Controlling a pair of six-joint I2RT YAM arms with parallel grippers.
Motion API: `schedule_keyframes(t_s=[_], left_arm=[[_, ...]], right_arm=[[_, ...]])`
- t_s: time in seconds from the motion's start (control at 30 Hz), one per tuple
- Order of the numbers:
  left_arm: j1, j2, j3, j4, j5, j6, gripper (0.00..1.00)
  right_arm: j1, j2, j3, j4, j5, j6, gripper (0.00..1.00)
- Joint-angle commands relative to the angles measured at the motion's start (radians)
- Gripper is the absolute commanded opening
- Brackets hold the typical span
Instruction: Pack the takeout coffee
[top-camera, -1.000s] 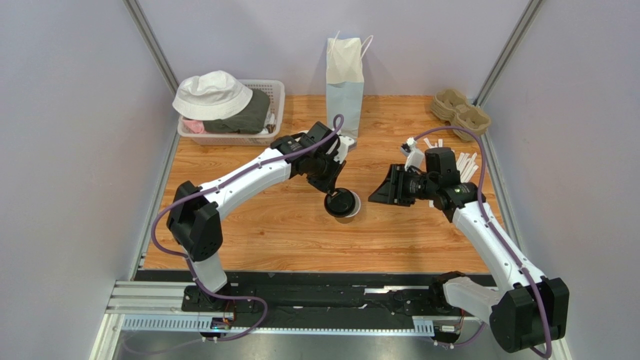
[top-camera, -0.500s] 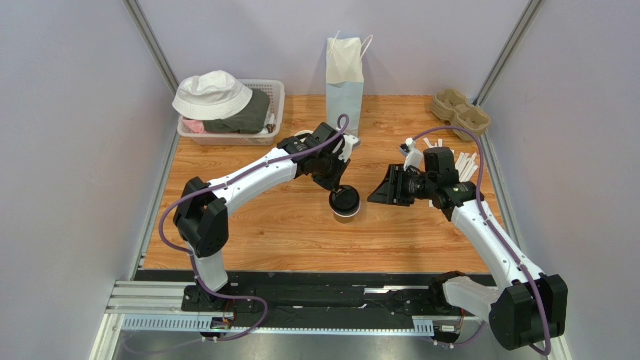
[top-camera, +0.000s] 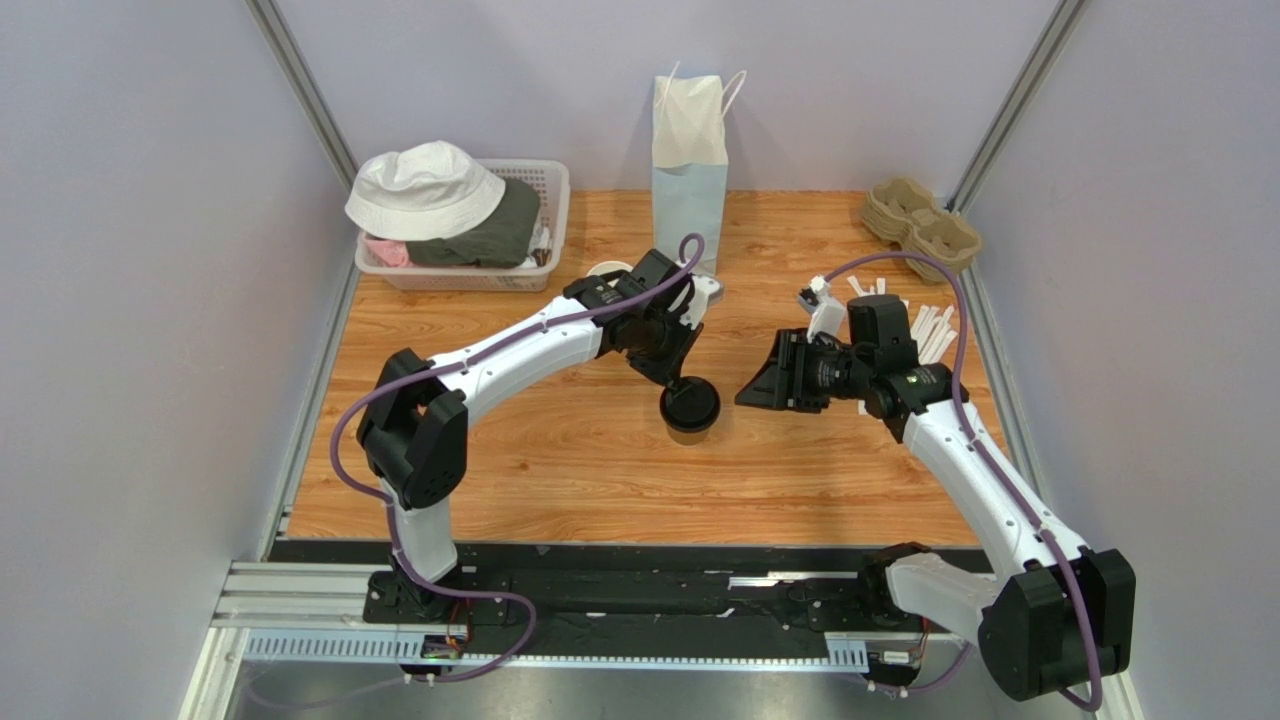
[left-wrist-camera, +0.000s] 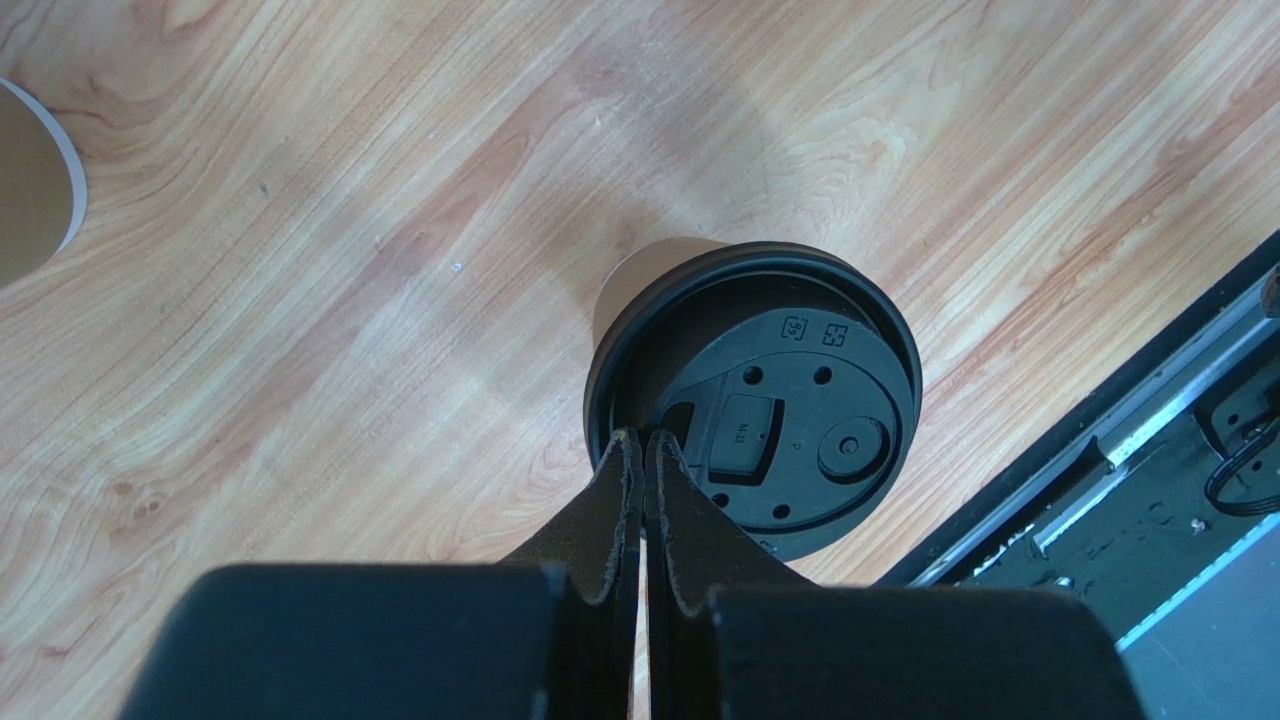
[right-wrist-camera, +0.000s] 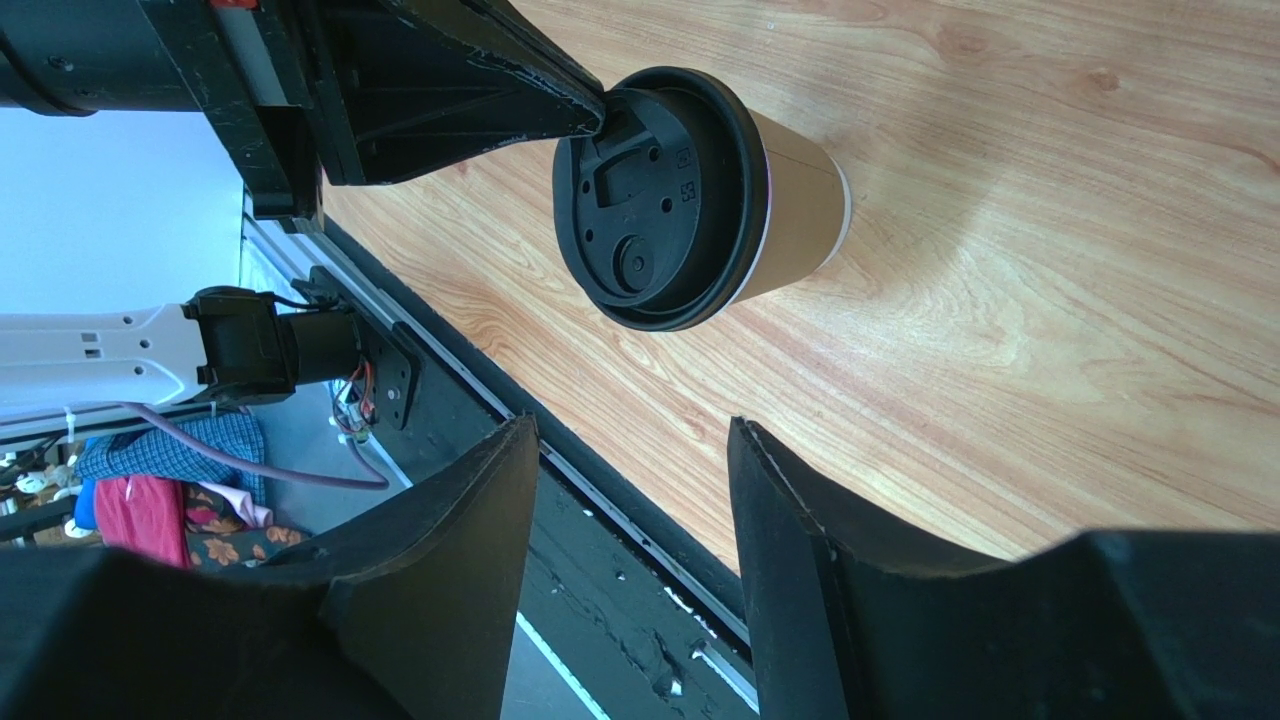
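Note:
The takeout coffee (top-camera: 690, 405), a brown and white paper cup with a black lid, stands upright on the wooden table near its middle. My left gripper (top-camera: 678, 378) is shut with nothing between its fingers. Its tips rest on the lid's left rim, as the left wrist view shows for the gripper (left-wrist-camera: 643, 440) and the lid (left-wrist-camera: 766, 435). My right gripper (top-camera: 747, 393) is open and hangs just right of the cup, apart from it. In the right wrist view the cup (right-wrist-camera: 684, 188) lies beyond the open right gripper (right-wrist-camera: 631, 428), with the left fingertips (right-wrist-camera: 586, 105) on the lid's edge.
A white paper bag (top-camera: 690, 150) stands at the back centre. A basket (top-camera: 553, 188) holding a white hat and clothes is back left. Cardboard cup carriers (top-camera: 920, 222) lie back right, white sticks (top-camera: 935, 327) near the right arm. A lidless cup (top-camera: 607, 273) sits behind the left arm.
My left gripper has shifted slightly right, staying on the lid. The white rim that showed beside the lid is now covered. The right jaws stand a little wider.

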Motion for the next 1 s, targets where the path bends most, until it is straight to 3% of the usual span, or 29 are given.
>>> schedule_keyframes(t_s=[0.0, 0.2, 0.3, 0.33, 0.43, 0.57, 0.6, 0.77, 0.87, 0.9, 0.97], left_arm=[[-0.010, 0.007, 0.044, 0.006, 0.002, -0.009, 0.00], [-0.016, 0.004, 0.041, -0.003, -0.001, -0.008, 0.02], [-0.016, 0.001, 0.046, -0.006, 0.000, -0.006, 0.10], [-0.014, -0.002, 0.051, -0.009, 0.002, -0.006, 0.19], [-0.014, -0.005, 0.075, -0.023, 0.005, 0.000, 0.33], [-0.016, -0.016, 0.097, -0.037, 0.013, -0.006, 0.42], [-0.014, -0.022, 0.100, -0.042, 0.014, -0.005, 0.49], [-0.014, -0.070, 0.135, -0.063, -0.006, 0.001, 0.54], [-0.008, -0.172, 0.106, -0.028, -0.015, 0.012, 0.81], [-0.004, -0.250, 0.088, -0.008, -0.021, 0.011, 0.98], [0.016, -0.342, 0.007, 0.076, -0.006, 0.020, 0.98]], right_arm=[[0.002, -0.012, 0.018, 0.024, -0.009, -0.025, 0.54], [0.001, -0.002, 0.025, 0.020, -0.009, -0.035, 0.59], [-0.001, 0.004, 0.032, 0.017, -0.013, -0.039, 0.64], [0.001, 0.009, 0.037, 0.015, -0.015, -0.041, 0.67], [0.001, 0.011, 0.045, 0.012, -0.022, -0.048, 0.69], [0.001, 0.014, 0.054, 0.008, -0.032, -0.056, 0.70], [0.001, 0.015, 0.057, 0.006, -0.033, -0.059, 0.71], [0.001, 0.009, 0.087, 0.001, -0.052, -0.078, 0.73], [0.001, 0.001, 0.117, -0.009, -0.061, -0.113, 0.78], [0.001, 0.000, 0.149, -0.015, -0.059, -0.124, 0.80], [-0.001, 0.001, 0.182, -0.032, -0.061, -0.163, 0.85]])
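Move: The shut left fingertips are at the outer left edge of the black lid, whose middle lies about 3 cm back, 3 cm to the right and 1 cm below. The paper cup is right under the lid, its middle some 6 cm below that hand. The cup stack stands about 17 cm ahead and 9 cm to its left, the paper bag about 25 cm ahead and 2 cm right. From the right hand, the lid is about 9 cm left, 1 cm ahead and 4 cm lower. The left hand stays at the lid's edge at first while its shut fingers begin to spread, then climbs straight up about 6 cm, slowly and then fast, ending almost wide open over the lid and clear of it. The right hand, still empty beside the cup, holds its place while opening from about half to four fifths, and only towards the end lifts some 2 cm. ##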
